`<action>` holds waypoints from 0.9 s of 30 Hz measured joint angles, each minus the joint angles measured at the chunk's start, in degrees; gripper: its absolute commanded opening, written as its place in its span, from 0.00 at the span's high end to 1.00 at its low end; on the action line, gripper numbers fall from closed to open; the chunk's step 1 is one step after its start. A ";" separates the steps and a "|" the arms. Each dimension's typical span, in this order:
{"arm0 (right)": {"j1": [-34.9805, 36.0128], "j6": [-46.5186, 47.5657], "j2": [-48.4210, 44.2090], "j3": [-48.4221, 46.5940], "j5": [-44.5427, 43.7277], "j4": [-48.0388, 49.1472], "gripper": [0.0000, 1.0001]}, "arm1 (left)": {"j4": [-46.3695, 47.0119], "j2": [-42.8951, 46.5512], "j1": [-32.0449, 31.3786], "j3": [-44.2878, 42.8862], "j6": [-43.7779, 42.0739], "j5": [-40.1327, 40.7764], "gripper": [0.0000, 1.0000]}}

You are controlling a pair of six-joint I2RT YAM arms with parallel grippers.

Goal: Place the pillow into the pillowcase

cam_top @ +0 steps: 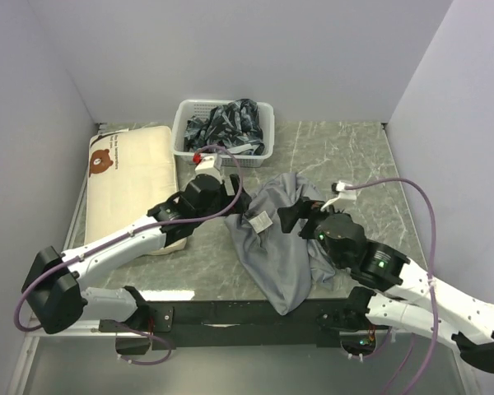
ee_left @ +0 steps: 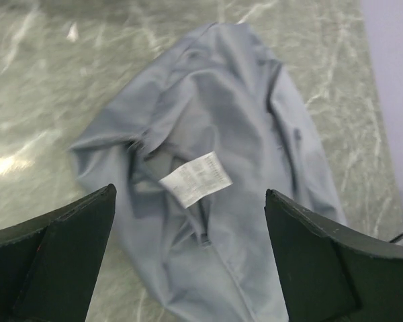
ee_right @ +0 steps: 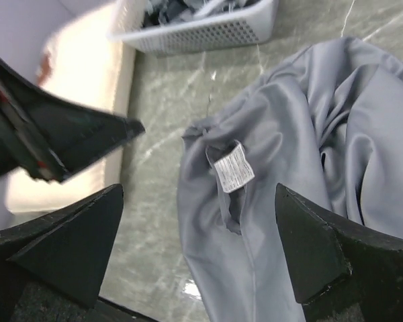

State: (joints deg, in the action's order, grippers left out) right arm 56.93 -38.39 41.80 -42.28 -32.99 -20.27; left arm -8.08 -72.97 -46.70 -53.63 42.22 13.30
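The cream pillow [cam_top: 136,193] with a brown bear face lies flat at the far left; it also shows in the right wrist view [ee_right: 80,67]. The grey pillowcase [cam_top: 284,243] lies crumpled in the middle of the table, its white tag [cam_top: 262,220] on its left side. My left gripper [cam_top: 233,200] is open and empty, just left of and above the pillowcase [ee_left: 235,114], with the tag [ee_left: 196,178] between its fingers' line. My right gripper [cam_top: 300,214] is open and empty over the pillowcase [ee_right: 336,134], with the tag [ee_right: 234,166] below it.
A white basket [cam_top: 184,132] with dark patterned cloth stands at the back centre, next to the pillow's far end; it shows in the right wrist view [ee_right: 208,30]. Grey walls close in the left, back and right. The left gripper's finger [ee_right: 87,131] shows in the right wrist view.
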 measured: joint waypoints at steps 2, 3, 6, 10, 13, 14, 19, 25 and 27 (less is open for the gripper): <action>-0.09 -0.55 -1.68 0.11 -0.44 -0.39 0.00 | -1.44 1.38 0.13 1.57 1.31 1.42 0.03; -0.09 -0.81 -1.77 0.11 -0.48 -0.57 0.00 | -2.23 2.10 0.11 2.05 1.84 1.99 0.03; -0.13 -1.55 0.00 0.11 -0.37 -1.64 0.00 | -5.40 4.35 0.11 2.51 3.58 4.72 0.03; -0.20 -2.58 4.33 -0.07 0.44 -3.19 0.00 | -11.34 5.64 0.11 1.77 5.57 8.96 0.03; -0.20 -2.97 7.80 0.00 1.33 -4.35 0.00 | -15.63 5.75 0.11 -0.17 5.88 10.82 0.03; -0.20 -2.99 8.07 0.42 1.51 -4.00 0.00 | -15.76 6.29 0.11 -0.35 5.51 10.93 0.03; -0.24 -5.05 6.23 3.96 1.29 -2.86 0.00 | -15.56 11.98 0.11 1.11 5.31 10.49 0.03; -1.36 -7.65 4.20 6.43 2.32 -1.95 0.00 | -15.23 16.50 0.11 2.45 8.24 9.79 0.03; -1.62 -7.61 4.26 6.25 2.97 -1.84 0.00 | -15.41 16.52 0.11 3.15 9.14 9.92 0.03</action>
State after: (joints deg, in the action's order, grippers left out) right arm 55.31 -46.00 46.06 -36.03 -30.02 -22.11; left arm -23.49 -56.45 -46.59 -50.48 51.35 23.22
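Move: My left hand is above the pillowcase's left side: its white label lies about 3 cm ahead, 5 cm right and 16 cm below, its left corner about 5 cm ahead and 5 cm left. From that hand the pillow is some 14 cm ahead and 34 cm left, the basket 30 cm ahead and 7 cm left. From my right hand the label is roughly 10 cm ahead, 7 cm left and 20 cm below. I sink my open right hand about 7 cm, almost straight down towards the pillowcase, tipping its fingers some 10 degrees further down and stopping short of the cloth. Meanwhile I swing my open left hand about 7 cm left and 3 cm back, away from the label, turning it slightly counter-clockwise; it dips a little, then lifts. ##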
